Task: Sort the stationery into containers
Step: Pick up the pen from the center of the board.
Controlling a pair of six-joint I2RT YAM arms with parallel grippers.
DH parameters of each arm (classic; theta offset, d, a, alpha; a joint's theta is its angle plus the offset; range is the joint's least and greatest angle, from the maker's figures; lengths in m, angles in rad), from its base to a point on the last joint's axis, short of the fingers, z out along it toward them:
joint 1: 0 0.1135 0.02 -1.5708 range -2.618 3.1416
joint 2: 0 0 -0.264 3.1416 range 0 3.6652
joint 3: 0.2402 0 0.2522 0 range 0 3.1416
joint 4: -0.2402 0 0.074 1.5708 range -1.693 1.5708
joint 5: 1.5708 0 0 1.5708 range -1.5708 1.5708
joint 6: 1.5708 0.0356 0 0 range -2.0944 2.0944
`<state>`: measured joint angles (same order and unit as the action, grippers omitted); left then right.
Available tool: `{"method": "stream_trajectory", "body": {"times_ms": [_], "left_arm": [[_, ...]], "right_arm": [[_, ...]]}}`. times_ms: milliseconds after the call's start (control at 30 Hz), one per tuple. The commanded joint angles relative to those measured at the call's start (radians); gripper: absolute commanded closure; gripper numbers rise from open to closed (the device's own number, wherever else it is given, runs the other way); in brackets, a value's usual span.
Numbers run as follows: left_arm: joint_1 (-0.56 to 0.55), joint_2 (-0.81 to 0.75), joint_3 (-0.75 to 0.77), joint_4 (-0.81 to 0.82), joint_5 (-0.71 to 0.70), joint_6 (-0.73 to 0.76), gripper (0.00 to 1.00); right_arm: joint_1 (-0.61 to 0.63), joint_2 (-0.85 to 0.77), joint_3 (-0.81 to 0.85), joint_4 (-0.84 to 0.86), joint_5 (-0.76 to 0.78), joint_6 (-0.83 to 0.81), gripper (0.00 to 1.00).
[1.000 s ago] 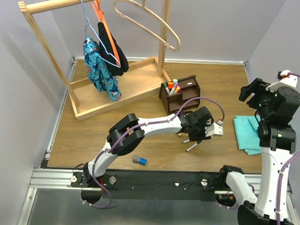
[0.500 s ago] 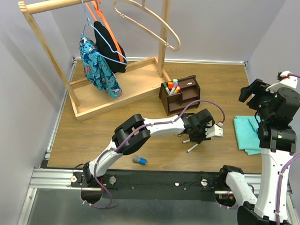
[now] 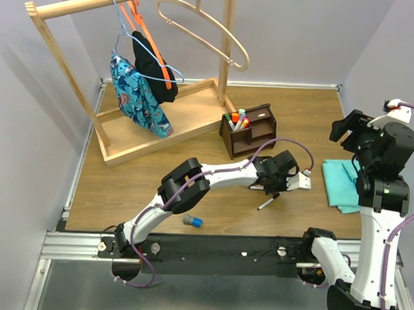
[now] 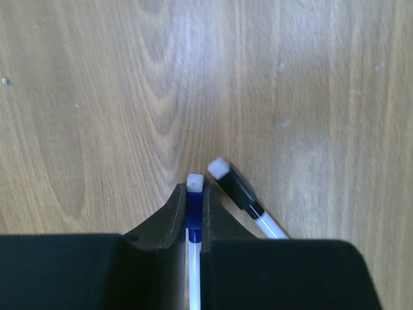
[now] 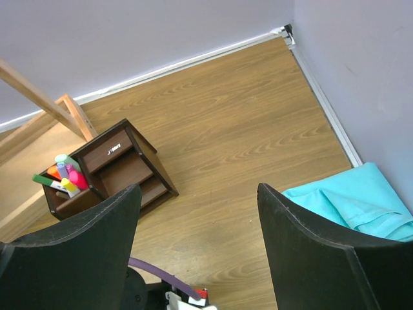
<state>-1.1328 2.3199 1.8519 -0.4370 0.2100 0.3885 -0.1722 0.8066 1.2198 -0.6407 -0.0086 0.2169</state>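
Note:
My left gripper is down on the wooden table and shut on a thin white marker with a blue cap. The marker's white tip pokes out between the fingertips. A second white marker with a black cap lies just to its right, at an angle, and shows in the top view too. The dark brown organiser stands behind, with several coloured markers upright in its left compartment. A short grey-blue cylinder lies near the front edge. My right gripper hangs high at the right, open and holding nothing.
A teal cloth lies at the right edge of the table under the right arm. The big pale wooden clothes rack with hangers and hanging clothes fills the back left. Walls close in on both sides.
The left jaws have closed onto the blue-capped marker. The clothes on the rack have swung a little. The right arm has stayed put.

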Motion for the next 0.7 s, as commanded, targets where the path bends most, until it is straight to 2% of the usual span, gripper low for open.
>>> {"method": "stream_trajectory", "body": {"times_ms": [0, 100, 200, 233, 300, 333, 433, 533, 667], "left_arm": [[0.016, -0.003, 0.104, -0.213, 0.092, -0.017, 1.0], [0.048, -0.078, 0.144, -0.237, 0.147, -0.052, 1.0], [0.118, -0.27, 0.04, -0.048, 0.32, -0.12, 1.0], [0.143, -0.309, -0.047, 0.122, 0.424, -0.152, 1.0], [0.189, -0.402, -0.146, 0.341, 0.521, -0.27, 1.0], [0.233, -0.43, -0.246, 0.577, 0.538, -0.314, 1.0], [0.296, -0.471, -0.325, 0.812, 0.511, -0.35, 1.0], [0.346, -0.453, -0.326, 0.926, 0.434, -0.384, 1.0], [0.43, -0.404, -0.284, 0.994, 0.387, -0.41, 1.0]], "right_arm": [[-0.007, -0.01, -0.017, -0.008, -0.016, -0.005, 0.2], [-0.007, -0.007, -0.031, 0.013, -0.014, -0.013, 0.2], [-0.007, -0.004, -0.054, 0.03, -0.013, -0.017, 0.2], [-0.007, -0.001, -0.063, 0.036, -0.011, -0.022, 0.2], [-0.007, 0.005, -0.078, 0.045, -0.013, -0.028, 0.2], [-0.007, 0.009, -0.083, 0.05, -0.014, -0.034, 0.2], [-0.007, 0.031, -0.089, 0.067, -0.027, -0.05, 0.2], [-0.007, 0.064, -0.085, 0.098, -0.04, -0.063, 0.2], [-0.013, 0.129, -0.06, 0.125, -0.05, -0.076, 0.2]]}}
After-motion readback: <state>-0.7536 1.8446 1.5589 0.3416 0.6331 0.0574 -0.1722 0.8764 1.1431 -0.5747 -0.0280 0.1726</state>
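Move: The left fingers are already shut on the blue-capped pen. The pen slot of the brown organizer lies about 20 cm ahead and 14 cm to the left, a couple of centimetres higher. The black-capped pen sits some 4 cm back and 1 cm left, the small wooden block roughly 2 cm ahead and 10 cm left. From the right hand the pen slot is about 17 cm ahead, 33 cm left and 31 cm below. Straight up off the board at first, then still rising while swinging forward and somewhat left, the left hand carries the pinched blue-capped pen about 30 cm up and 12 cm forward, closing in sideways on the organizer high above it. The wrist rolls some 50 degrees, bringing the fingers from slanting down to nearly level, pointing right. The open, empty right hand sinks about 4 cm, easing forward. ##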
